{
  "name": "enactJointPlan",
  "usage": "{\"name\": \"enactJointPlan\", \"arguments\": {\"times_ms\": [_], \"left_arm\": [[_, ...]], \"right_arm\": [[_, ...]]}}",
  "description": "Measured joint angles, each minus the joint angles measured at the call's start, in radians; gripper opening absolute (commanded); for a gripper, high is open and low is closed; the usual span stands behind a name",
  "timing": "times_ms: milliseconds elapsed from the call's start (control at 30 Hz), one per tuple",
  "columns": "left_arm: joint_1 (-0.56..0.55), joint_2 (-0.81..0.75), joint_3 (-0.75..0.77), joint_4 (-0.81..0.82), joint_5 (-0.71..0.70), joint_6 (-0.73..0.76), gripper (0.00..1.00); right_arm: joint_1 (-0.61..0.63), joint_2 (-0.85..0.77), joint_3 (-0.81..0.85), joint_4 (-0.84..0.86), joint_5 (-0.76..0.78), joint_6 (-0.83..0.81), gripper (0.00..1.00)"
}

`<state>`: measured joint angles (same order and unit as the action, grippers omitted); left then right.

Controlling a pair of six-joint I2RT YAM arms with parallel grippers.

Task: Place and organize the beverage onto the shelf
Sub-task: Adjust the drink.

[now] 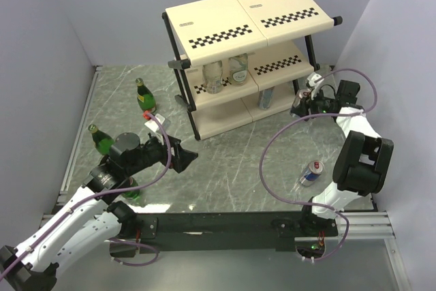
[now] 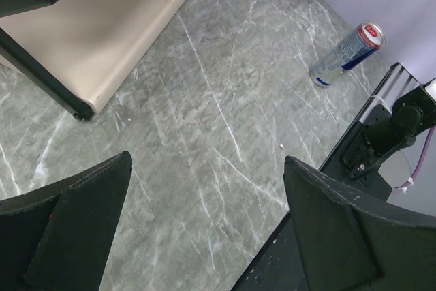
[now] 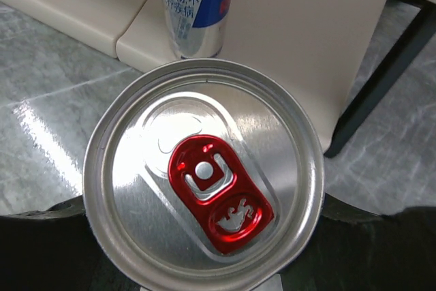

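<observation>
The shelf [image 1: 225, 25] stands at the back middle. Two clear bottles [image 1: 213, 76] are on its middle tier, and a silver-and-blue can [image 1: 267, 97] stands on the bottom tier. My right gripper [image 1: 306, 100] is shut on another can [image 3: 204, 175], held upright just right of the shelf's bottom panel [image 3: 286, 39], close to the shelved can [image 3: 196, 8]. A third can [image 1: 310, 174] is on the table at the right. Green bottles [image 1: 144, 95] [image 1: 102, 141] stand at the left; another green bottle [image 1: 133, 192] is half hidden under my left arm. My left gripper [image 2: 204, 236] hangs open over bare table.
The marble table [image 2: 218, 114] lies between the shelf's front leg [image 2: 41, 73] and the black base rail [image 1: 225, 223]. Purple cables loop from both arms. Grey walls close in on the left, back and right.
</observation>
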<state>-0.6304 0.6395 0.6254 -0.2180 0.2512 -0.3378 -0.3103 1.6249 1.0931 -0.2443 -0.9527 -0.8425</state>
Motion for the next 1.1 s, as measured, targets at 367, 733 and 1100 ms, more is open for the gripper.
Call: {"name": "enactJointPlan", "arguments": {"times_ms": [367,733,1100], "left_arm": [[0.006,0.01,0.0,0.014,0.003,0.0,1.0],[0.019,0.02,-0.001,0.019,0.014,0.0,0.99],[0.021,0.019,-0.001,0.018,0.014,0.0,1.0]], "right_arm": [[0.06,0.094,0.021,0.119,0.053,0.114,0.03],[0.098,0.145,0.049,0.235,0.098,0.206,0.03],[0.132,0.166,0.085,0.274,0.105,0.226,0.03]]}}
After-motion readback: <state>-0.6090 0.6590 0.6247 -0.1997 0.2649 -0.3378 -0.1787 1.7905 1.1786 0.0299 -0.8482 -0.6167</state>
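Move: The right hand already holds a drink can; the free spot for it on the lower shelf's right end lies about 10 cm ahead, 5 cm left and 5 cm lower. The shelf can stands 8 cm ahead and 11 cm left of the hand, the shelf's black leg about 8 cm straight ahead, and the table can 20 cm back and 4 cm right. From the idle left hand the spot is roughly 30 cm ahead, 33 cm right and 14 cm lower. Forward and somewhat to the left, about 6 cm out and 3 to 4 cm across, the right hand carries the gripped can towards the free spot right of the shelf can, bringing its far side in beneath the middle shelf's front edge. It dips some 2 cm over the first half, then climbs most of that back. The fingers keep their hold and the wrist barely turns. ##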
